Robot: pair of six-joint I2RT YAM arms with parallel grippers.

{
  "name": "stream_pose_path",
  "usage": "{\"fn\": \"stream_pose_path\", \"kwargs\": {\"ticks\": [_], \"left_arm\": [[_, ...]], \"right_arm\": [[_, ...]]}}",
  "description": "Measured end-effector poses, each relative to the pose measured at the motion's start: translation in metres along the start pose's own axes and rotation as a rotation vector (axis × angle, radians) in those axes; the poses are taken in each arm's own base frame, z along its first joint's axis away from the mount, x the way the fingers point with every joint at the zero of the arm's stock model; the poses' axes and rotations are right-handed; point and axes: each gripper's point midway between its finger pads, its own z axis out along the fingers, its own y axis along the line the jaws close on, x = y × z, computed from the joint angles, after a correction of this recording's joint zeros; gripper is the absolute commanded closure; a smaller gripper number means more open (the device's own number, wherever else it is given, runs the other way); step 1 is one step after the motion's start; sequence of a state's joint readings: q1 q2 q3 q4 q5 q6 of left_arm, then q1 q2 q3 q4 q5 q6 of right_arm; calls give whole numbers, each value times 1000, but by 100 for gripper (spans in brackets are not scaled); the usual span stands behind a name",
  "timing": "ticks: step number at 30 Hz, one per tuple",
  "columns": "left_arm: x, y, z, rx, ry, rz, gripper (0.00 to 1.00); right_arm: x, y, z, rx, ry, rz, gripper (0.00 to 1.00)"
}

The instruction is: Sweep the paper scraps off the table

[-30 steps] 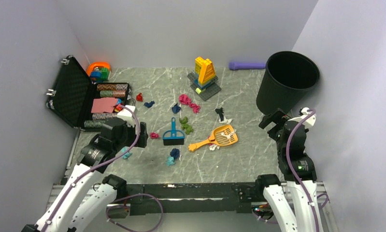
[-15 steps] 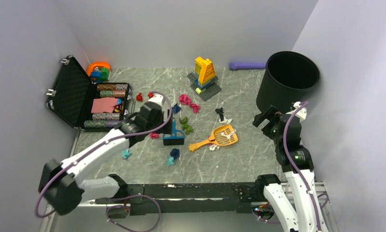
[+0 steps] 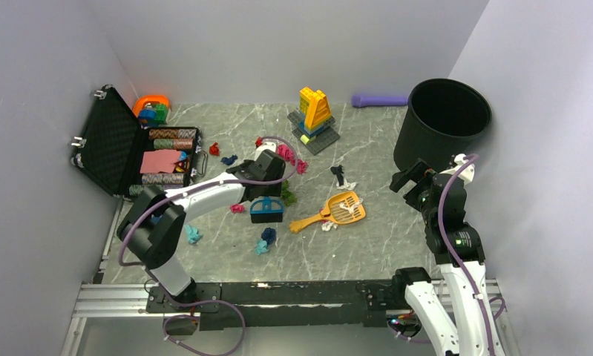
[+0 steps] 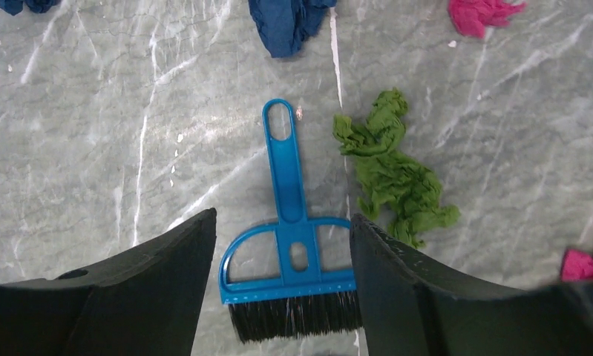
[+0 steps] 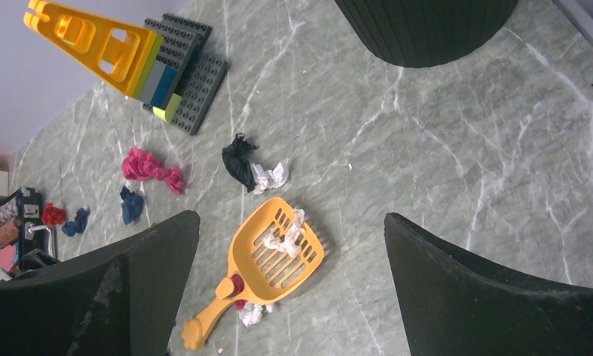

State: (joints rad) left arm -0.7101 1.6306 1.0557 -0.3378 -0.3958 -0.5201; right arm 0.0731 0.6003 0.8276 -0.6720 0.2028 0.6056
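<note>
Paper scraps lie scattered across the grey-green table (image 3: 382, 237): a pink wad (image 3: 289, 157), a green one (image 3: 286, 194), a black one (image 3: 338, 173), a teal one (image 3: 193, 235) and a dark blue one (image 3: 266, 239). A blue hand brush (image 3: 266, 210) lies flat in the middle. My left gripper (image 3: 266, 178) hovers open over it; the brush (image 4: 293, 252) shows between its fingers, with the green wad (image 4: 393, 174) to the right. An orange slotted scoop (image 5: 271, 259) holds a white scrap (image 5: 286, 237). My right gripper (image 5: 289, 216) is open and empty to the right of the scoop.
A black bin (image 3: 441, 122) stands at the back right. An open black case (image 3: 122, 152) with poker chips sits at the left. A yellow-orange brick build (image 3: 314, 115) on a grey plate and a purple cylinder (image 3: 380, 99) are at the back.
My left arm has swung from the left side, by the case, to the middle and now hangs over the blue brush. My right gripper has shifted slightly left.
</note>
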Motion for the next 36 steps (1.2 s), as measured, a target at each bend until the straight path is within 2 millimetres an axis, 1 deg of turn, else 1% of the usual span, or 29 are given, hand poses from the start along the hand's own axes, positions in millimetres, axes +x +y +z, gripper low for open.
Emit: {"fn": "stream_pose_path", "kwargs": {"ticks": [5, 6, 10, 13, 14, 17, 19, 21, 24, 27, 30, 33, 36], "left_arm": [[6, -2, 17, -32, 19, -16, 34], [9, -3, 22, -38, 24, -25, 36], [22, -3, 35, -63, 57, -43, 38], [32, -1, 42, -81, 80, -52, 44], [34, -1, 44, -85, 86, -53, 47], [33, -4, 48, -82, 78, -75, 60], [32, -5, 48, -80, 74, -82, 69], [32, -5, 49, -78, 71, -86, 71], [32, -5, 49, -77, 71, -84, 81], [32, -4, 48, -75, 67, -82, 82], [36, 0, 43, -71, 71, -69, 81], [39, 4, 32, -53, 71, -53, 80], [32, 2, 16, 5, 51, -43, 80]], "right_arm": [[0, 0, 0, -1, -1, 0, 3], [-1, 0, 0, -1, -1, 0, 3], [0, 0, 0, -1, 0, 0, 3], [0, 0, 0, -2, 0, 0, 3], [0, 1, 0, -3, 1, 0, 4], [0, 1, 0, -4, 2, 1, 5], [0, 1, 0, -6, 3, 2, 6], [1, 2, 0, -9, 7, 4, 6], [4, 3, 2, -13, 24, 3, 6], [9, 4, 7, -11, 55, 0, 6], [16, 6, 12, -13, 93, -5, 6], [26, 11, 16, -40, 148, -20, 6], [37, 20, 19, -82, 217, -40, 6]]}}
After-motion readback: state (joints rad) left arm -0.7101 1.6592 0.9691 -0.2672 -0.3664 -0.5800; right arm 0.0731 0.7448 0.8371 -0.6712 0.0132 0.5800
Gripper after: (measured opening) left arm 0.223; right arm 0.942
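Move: The brush lies under the left hand, its middle roughly 1 cm ahead, 1 cm right and 7 cm below. At table height too, the green scrap is some 4 cm ahead and 6 cm right of this hand, the pink scrap 2 cm back and 7 cm left. From the right hand, the orange scoop lies about 6 cm ahead, 18 cm left and 22 cm below; the brush about 10 cm ahead, 35 cm left, same depth. Straight down about 6 cm goes the left hand, its part-open fingers closing to pinch the brush's handle just above the head; then it raises the brush some 2 cm and draws it back about as far. Late on, the right hand starts left and down towards the orange scoop, 3 cm or so each way, turning about 10 degrees counter-clockwise, fingers staying open. ##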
